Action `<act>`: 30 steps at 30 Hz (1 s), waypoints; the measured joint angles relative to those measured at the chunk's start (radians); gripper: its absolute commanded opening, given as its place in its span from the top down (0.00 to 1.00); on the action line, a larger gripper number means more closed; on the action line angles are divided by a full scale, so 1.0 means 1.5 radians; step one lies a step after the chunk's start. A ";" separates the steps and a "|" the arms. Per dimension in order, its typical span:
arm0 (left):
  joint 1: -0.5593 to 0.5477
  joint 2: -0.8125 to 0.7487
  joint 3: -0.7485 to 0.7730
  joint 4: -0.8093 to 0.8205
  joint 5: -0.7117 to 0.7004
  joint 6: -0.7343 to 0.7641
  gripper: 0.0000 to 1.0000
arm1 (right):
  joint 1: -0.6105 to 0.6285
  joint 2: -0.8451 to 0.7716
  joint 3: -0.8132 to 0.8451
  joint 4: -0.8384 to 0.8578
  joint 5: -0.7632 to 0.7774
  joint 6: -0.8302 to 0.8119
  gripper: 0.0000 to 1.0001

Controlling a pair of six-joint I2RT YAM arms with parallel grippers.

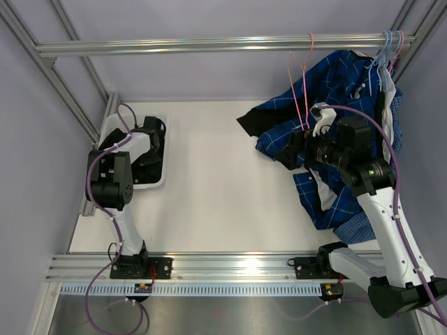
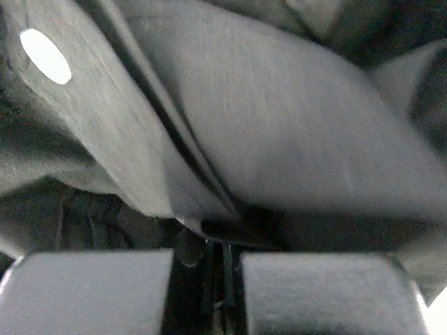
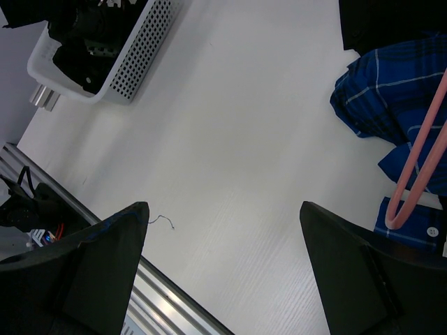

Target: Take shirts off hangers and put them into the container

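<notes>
My left gripper [image 2: 223,248] is down inside the white lattice container [image 1: 166,167] at the left, shut on a fold of a black shirt [image 2: 279,118] that fills its wrist view; a white button [image 2: 45,56] shows. On the right, a blue plaid shirt [image 1: 335,91] droops from the rail onto the table, with a pink hanger [image 1: 305,84] in front of it. My right gripper [image 1: 290,150] is beside that shirt, open and holding nothing [image 3: 223,206]. In the right wrist view the pink hanger [image 3: 419,167] and plaid cloth [image 3: 391,91] lie just right of the fingers.
Light blue hangers [image 1: 391,42] hook on the overhead rail [image 1: 209,46] at the far right. A dark piece of cloth [image 1: 250,123] pokes out left of the plaid shirt. White tabletop [image 1: 223,181] lies between the two arms. An aluminium rail [image 1: 230,264] runs along the near edge.
</notes>
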 measured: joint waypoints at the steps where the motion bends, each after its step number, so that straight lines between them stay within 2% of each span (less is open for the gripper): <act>1: 0.000 -0.003 0.003 -0.001 -0.001 0.000 0.87 | 0.000 0.000 0.001 -0.001 0.001 0.000 0.00; 3: 0.003 -0.006 0.004 -0.001 0.000 -0.001 0.79 | 0.000 0.000 0.011 -0.015 0.007 0.000 0.01; 6: 0.007 -0.016 0.004 -0.012 0.002 -0.002 0.60 | 0.000 0.003 0.056 -0.042 0.024 0.000 0.01; 7: 0.008 -0.025 0.003 -0.018 0.003 -0.003 0.49 | 0.000 0.004 0.081 -0.051 0.036 0.000 0.01; 9: 0.009 -0.048 0.003 -0.033 0.010 -0.003 0.37 | 0.000 0.005 0.128 -0.060 0.064 0.002 0.01; 11: 0.010 -0.091 0.000 -0.048 0.019 -0.006 0.22 | 0.000 0.007 0.185 -0.073 0.106 0.004 0.01; 13: 0.010 -0.143 0.000 -0.061 0.027 -0.007 0.14 | 0.000 0.020 0.245 -0.090 0.160 0.007 0.00; 14: 0.010 -0.179 0.000 -0.066 0.034 -0.008 0.05 | 0.000 0.031 0.278 -0.099 0.198 0.008 0.01; 15: 0.010 -0.211 0.000 -0.070 0.039 -0.006 0.01 | 0.000 0.040 0.306 -0.107 0.236 0.009 0.01; 20: -0.004 -0.370 -0.006 -0.069 0.075 0.001 0.01 | -0.004 0.103 0.382 -0.137 0.424 0.014 0.00; 23: -0.031 -0.453 -0.039 -0.064 0.098 0.010 0.01 | -0.029 0.160 0.416 -0.145 0.495 0.017 0.00; 30: -0.102 -0.584 -0.172 -0.013 0.154 0.038 0.01 | -0.151 0.266 0.422 -0.144 0.519 0.028 0.01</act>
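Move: The closed left hand is down in the container on the black shirt, whose middle lies about 3 cm back and 1 cm left, just beneath it; the container's middle is some 4 cm back and 2 cm left. From the open right hand, the blue hangers are about 20 cm ahead, 22 cm right and 8 cm up; the blue plaid shirt is 11 cm ahead, 15 cm right, 10 cm lower; the empty pink hanger is 15 cm ahead, 4 cm right, about level. Left lifts about 20 cm off the black shirt, opening; right swings 20 cm right and forward towards blue hangers. ##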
